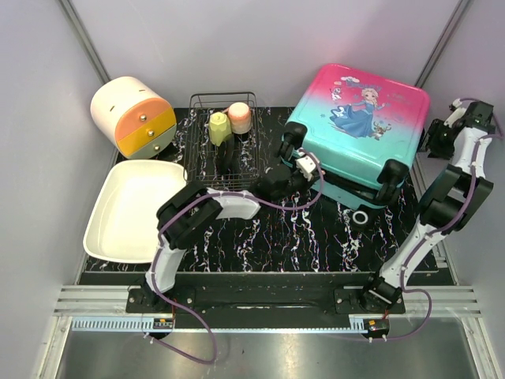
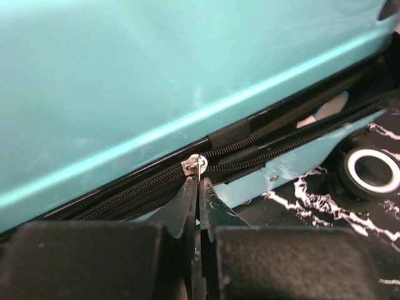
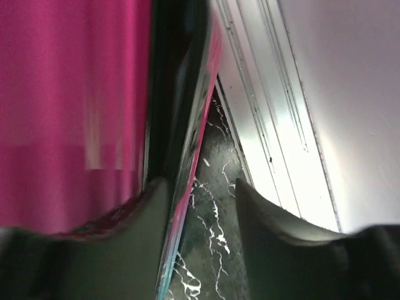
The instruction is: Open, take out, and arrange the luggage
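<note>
The luggage, a pink-to-teal hard-shell suitcase with a cartoon girl on its lid, lies flat at the back right of the black marble mat. My left gripper is at its near left side. In the left wrist view the gripper is shut on the silver zipper pull below the teal shell. The zipper is parted to the right of the pull. My right gripper is open at the suitcase's right edge. In the right wrist view the gripper straddles the lower shell's rim beside the pink lid.
A white-and-orange round drawer box stands at the back left. A wire rack holds a yellow-green cup and a pink cup. A white tray lies at the left. A black-and-white ring lies by the suitcase's front.
</note>
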`<move>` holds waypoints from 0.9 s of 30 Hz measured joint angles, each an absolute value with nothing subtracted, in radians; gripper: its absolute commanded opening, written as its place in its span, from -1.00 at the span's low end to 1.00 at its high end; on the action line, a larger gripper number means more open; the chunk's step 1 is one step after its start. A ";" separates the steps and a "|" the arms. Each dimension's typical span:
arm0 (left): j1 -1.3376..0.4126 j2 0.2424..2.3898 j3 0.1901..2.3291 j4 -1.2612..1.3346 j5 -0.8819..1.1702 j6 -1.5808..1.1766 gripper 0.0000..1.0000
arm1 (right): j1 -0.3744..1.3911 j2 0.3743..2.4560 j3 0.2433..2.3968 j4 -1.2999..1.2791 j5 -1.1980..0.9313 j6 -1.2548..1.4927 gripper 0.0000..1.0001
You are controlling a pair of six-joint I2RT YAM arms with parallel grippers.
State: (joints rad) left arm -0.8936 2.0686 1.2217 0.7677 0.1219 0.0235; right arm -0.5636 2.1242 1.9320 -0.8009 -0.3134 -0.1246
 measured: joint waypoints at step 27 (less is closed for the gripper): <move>-0.969 2.128 1.209 0.890 -0.036 0.010 -1.00 | -0.378 1.407 1.533 -1.295 -0.295 -0.155 0.99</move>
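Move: My left fingers already hold the zipper pull on the luggage's near face, about 2 cm to the right of the hand point and 1 cm farther out. My right hand is beside the case's far right side. From there the raised black corner wheel is some 17 cm back, 17 cm to the left and 3 cm higher. From that wheel, the lower wheel sits about 7 cm farther left, 3 cm nearer me and 11 cm down. I swing my right hand up and away from the luggage's right side, back and to the left around its near corner. It rises some 18 cm, then sinks about 9 cm towards the raised corner wheel as the half-open fingers spread wide. My left hand keeps its pinch on the zipper pull, easing about 2.5 cm right, then slightly back, down and left again. ##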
